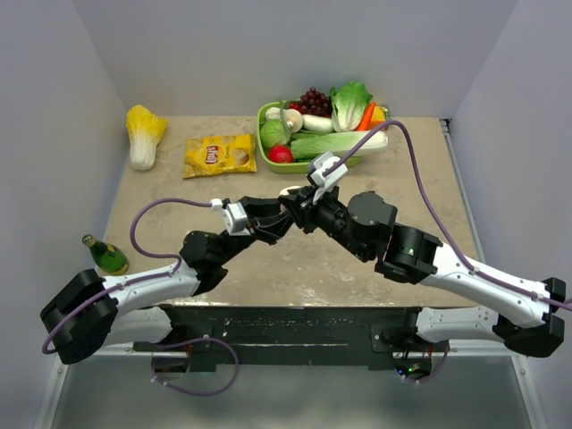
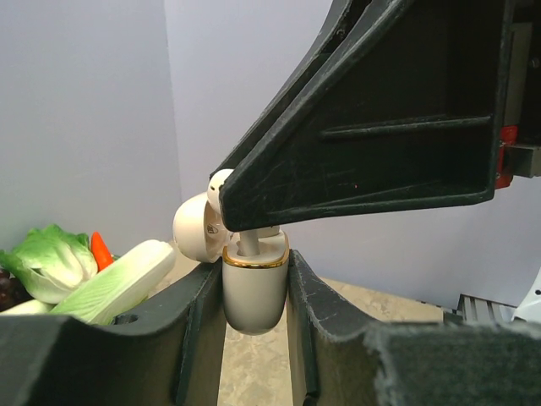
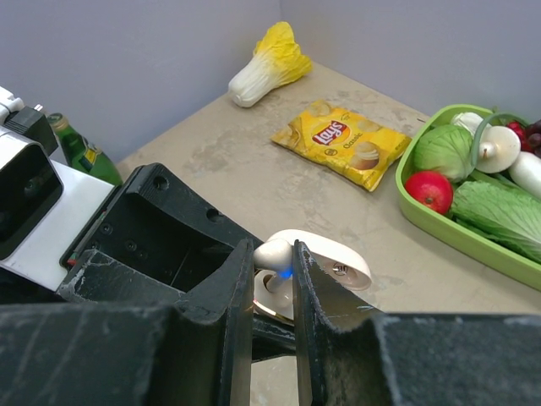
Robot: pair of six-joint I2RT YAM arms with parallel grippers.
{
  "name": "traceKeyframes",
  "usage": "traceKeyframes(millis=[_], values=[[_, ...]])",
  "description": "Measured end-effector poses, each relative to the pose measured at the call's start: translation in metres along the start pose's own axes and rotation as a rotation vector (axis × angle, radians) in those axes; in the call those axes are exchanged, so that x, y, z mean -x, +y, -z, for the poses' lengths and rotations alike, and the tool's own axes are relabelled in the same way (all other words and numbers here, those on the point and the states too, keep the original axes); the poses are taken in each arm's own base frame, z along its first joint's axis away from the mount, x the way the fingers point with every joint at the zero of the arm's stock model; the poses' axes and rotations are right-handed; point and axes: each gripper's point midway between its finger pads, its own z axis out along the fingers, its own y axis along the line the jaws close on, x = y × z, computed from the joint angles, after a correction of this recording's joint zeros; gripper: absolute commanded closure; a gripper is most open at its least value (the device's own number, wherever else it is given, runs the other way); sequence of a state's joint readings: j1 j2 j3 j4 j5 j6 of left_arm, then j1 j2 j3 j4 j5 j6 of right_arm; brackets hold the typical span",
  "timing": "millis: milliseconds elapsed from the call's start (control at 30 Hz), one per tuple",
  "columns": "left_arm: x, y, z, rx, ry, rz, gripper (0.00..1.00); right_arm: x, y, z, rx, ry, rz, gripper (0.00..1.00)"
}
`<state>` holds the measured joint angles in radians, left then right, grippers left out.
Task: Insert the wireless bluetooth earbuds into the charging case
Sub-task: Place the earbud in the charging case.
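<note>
My left gripper (image 2: 254, 279) is shut on the charging case (image 2: 254, 296), a white oval with a gold rim. It holds the case upright above the table, with the lid (image 2: 196, 228) hinged open to the left. My right gripper (image 3: 273, 254) is shut on one white earbud (image 3: 279, 251) directly over the open case (image 3: 272, 298). The earbud's stem (image 2: 248, 244) reaches down into the case's well, and a blue light glows under the bud. In the top view both grippers (image 1: 290, 214) meet at mid-table. No other earbud shows.
A green tray (image 1: 264, 134) of toy vegetables and fruit stands at the back centre. A yellow chip bag (image 1: 220, 155) lies left of it, and a yellow-white cabbage (image 1: 144, 134) lies at the back left. A green bottle (image 1: 107, 256) lies by the left edge.
</note>
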<state>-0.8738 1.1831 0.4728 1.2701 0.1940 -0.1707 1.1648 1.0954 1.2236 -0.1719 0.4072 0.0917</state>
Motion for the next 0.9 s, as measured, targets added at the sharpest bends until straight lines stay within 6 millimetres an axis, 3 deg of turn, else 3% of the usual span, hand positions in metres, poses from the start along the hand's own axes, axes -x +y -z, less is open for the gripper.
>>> traceKeyframes(millis=[333, 467, 567, 900], values=[[0.0005, 0.0004, -0.0011, 0.000, -0.001, -0.007, 1.00, -0.0028, 0.0024, -0.0012, 0.004, 0.007, 0.008, 0.99], [0.0005, 0.0011, -0.0011, 0.005, -0.001, -0.007, 1.00, -0.0034, 0.0029, -0.0015, 0.005, 0.009, 0.011, 0.74], [0.0003, 0.0004, -0.0012, 0.004, -0.001, -0.005, 1.00, -0.0034, 0.0034, -0.0015, 0.008, 0.009, 0.007, 0.64], [0.0034, 0.0014, -0.0030, 0.011, -0.010, -0.006, 1.00, -0.0027, 0.0019, 0.0031, -0.004, 0.011, -0.020, 0.53]])
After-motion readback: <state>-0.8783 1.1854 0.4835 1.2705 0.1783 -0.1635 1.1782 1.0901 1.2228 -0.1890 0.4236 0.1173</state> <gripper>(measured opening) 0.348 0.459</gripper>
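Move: The charging case, open and still held in the left fingers, sits directly beneath the earbud that the right fingers pinch: its middle is about 2 cm below the right hand and 1 cm ahead, level sideways. From the left hand, the case is right at the fingertips, some 1 cm up. Well below the right hand, roughly 25 cm, the vegetable basket lies about 30 cm ahead and 9 cm right, the chips bag about 27 cm ahead and 19 cm left. The earbud, already with its stem at the case opening, is lowered about half a centimetre into the case by the right hand, drifting slightly left. Then the right fingers part to about twice their gap and let go of it, the hand easing back slightly to its right. The left hand stays put and keeps gripping the case. ##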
